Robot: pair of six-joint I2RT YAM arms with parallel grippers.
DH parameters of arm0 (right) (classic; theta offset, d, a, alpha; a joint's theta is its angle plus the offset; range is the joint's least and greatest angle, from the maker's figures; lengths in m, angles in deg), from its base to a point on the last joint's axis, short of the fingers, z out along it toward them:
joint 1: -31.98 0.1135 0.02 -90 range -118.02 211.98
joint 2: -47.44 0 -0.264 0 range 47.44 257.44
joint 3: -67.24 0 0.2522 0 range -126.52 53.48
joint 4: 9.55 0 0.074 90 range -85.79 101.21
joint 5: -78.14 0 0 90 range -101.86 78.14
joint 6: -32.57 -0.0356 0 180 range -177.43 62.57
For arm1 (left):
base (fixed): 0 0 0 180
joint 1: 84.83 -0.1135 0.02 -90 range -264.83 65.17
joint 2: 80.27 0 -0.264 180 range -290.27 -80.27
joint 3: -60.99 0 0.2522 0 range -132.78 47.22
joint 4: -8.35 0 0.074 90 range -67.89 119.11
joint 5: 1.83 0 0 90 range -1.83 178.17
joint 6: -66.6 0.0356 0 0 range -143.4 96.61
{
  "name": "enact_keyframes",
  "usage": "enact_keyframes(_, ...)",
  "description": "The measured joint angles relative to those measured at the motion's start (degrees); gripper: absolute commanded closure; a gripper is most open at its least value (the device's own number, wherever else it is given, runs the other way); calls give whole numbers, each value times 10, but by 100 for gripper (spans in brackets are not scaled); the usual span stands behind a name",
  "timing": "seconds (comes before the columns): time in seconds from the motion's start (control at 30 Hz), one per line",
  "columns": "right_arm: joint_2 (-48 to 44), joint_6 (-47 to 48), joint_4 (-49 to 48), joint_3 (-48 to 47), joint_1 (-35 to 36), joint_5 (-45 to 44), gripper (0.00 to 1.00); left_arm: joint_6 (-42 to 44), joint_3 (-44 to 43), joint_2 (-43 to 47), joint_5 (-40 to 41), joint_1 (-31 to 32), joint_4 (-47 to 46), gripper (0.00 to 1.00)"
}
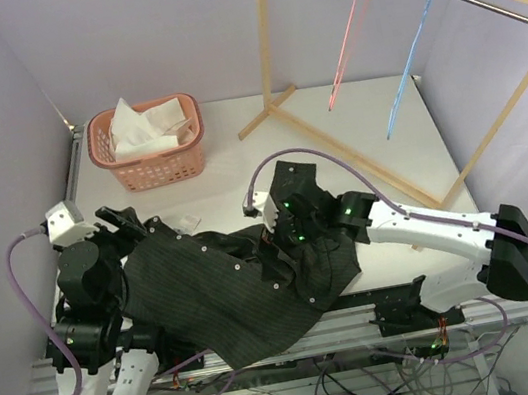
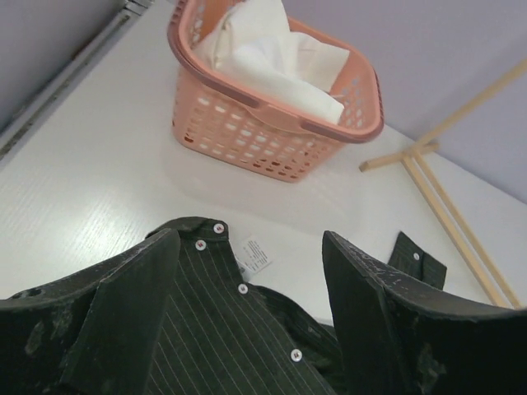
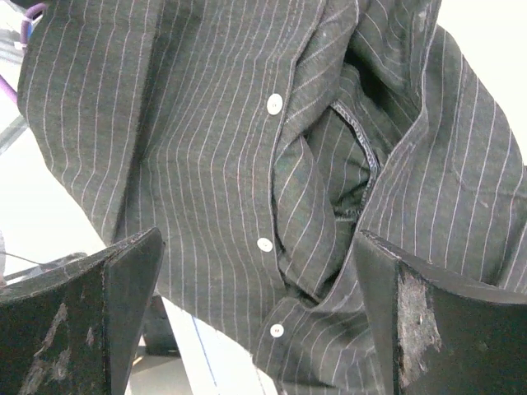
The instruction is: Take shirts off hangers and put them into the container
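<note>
The dark pinstriped shirt [image 1: 218, 286] lies crumpled on the table's front, its hem hanging over the near edge. My left gripper [image 1: 132, 225] stands open well above its collar [image 2: 198, 234], with no fabric between the fingers. My right gripper [image 1: 287, 244] hovers open above the shirt's buttoned middle [image 3: 222, 148]; its fingers [image 3: 412, 313] straddle a fold. The white shirt [image 1: 146, 131] sits bunched in the salmon container [image 1: 158, 170] at the back left, also seen ahead in the left wrist view [image 2: 263, 140]. The pink hanger [image 1: 349, 36] and the blue hanger [image 1: 413, 56] hang bare on the rail.
The wooden rack's foot [image 1: 357, 146] runs diagonally across the back right of the table, and its upright post [image 1: 264, 25] stands beside the container. A cuff of the dark shirt [image 2: 416, 262] lies near the rack foot [image 2: 445, 206]. Purple walls close in left and right.
</note>
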Motion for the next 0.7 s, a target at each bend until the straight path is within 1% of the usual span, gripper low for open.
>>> enact_keyframes(0.1,21,18,-35,5,0,14,0,-8,1,3,25,0,2,19)
enact_keyframes(0.23,103,42,-77,-4,0,19,0,-10,0,3,41,0,9,19)
enact_keyframes(0.37,196,52,-87,-20,0,25,0,-10,-2,7,53,0,25,18)
enact_keyframes(0.5,259,60,-89,-38,6,26,0,-10,-2,26,65,0,39,18)
enact_keyframes(0.53,270,61,-88,-45,8,26,4,-10,-2,33,67,0,40,18)
enact_keyframes(0.57,281,62,-86,-55,10,25,14,-10,-2,38,68,0,40,18)
enact_keyframes(0.6,290,63,-84,-65,12,24,34,-10,-2,41,68,0,40,18)
enact_keyframes(0.63,303,65,-81,-80,15,25,60,-11,-2,42,68,0,40,18)
enact_keyframes(0.67,316,67,-80,-97,16,28,92,-12,-2,42,68,0,40,18)
enact_keyframes(0.7,330,66,-78,-118,17,30,100,-12,-2,41,68,0,41,18)
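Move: The right hand, open and empty, has the dark striped shirt spread out beneath it, with the shirt's middle about 5 cm to its left, level with it and some 14 cm below. The white tag lies roughly 17 cm left and 17 cm ahead. The basket stands about 35 cm ahead and 25 cm left, its middle some 8 cm lower. From the left hand, the shirt's middle is about 10 cm back, 22 cm right and 27 cm down. The right hand's fingers come down onto the shirt's front and start closing on a fold of it, to about half open and with cloth between them. To get there the hand sinks about 12 cm while carrying some 7 cm left, the fingers tipping roughly 10 degrees steeper; once down, it goes on left as they close. The left hand, empty and open, drifts about 3 cm left and back. ##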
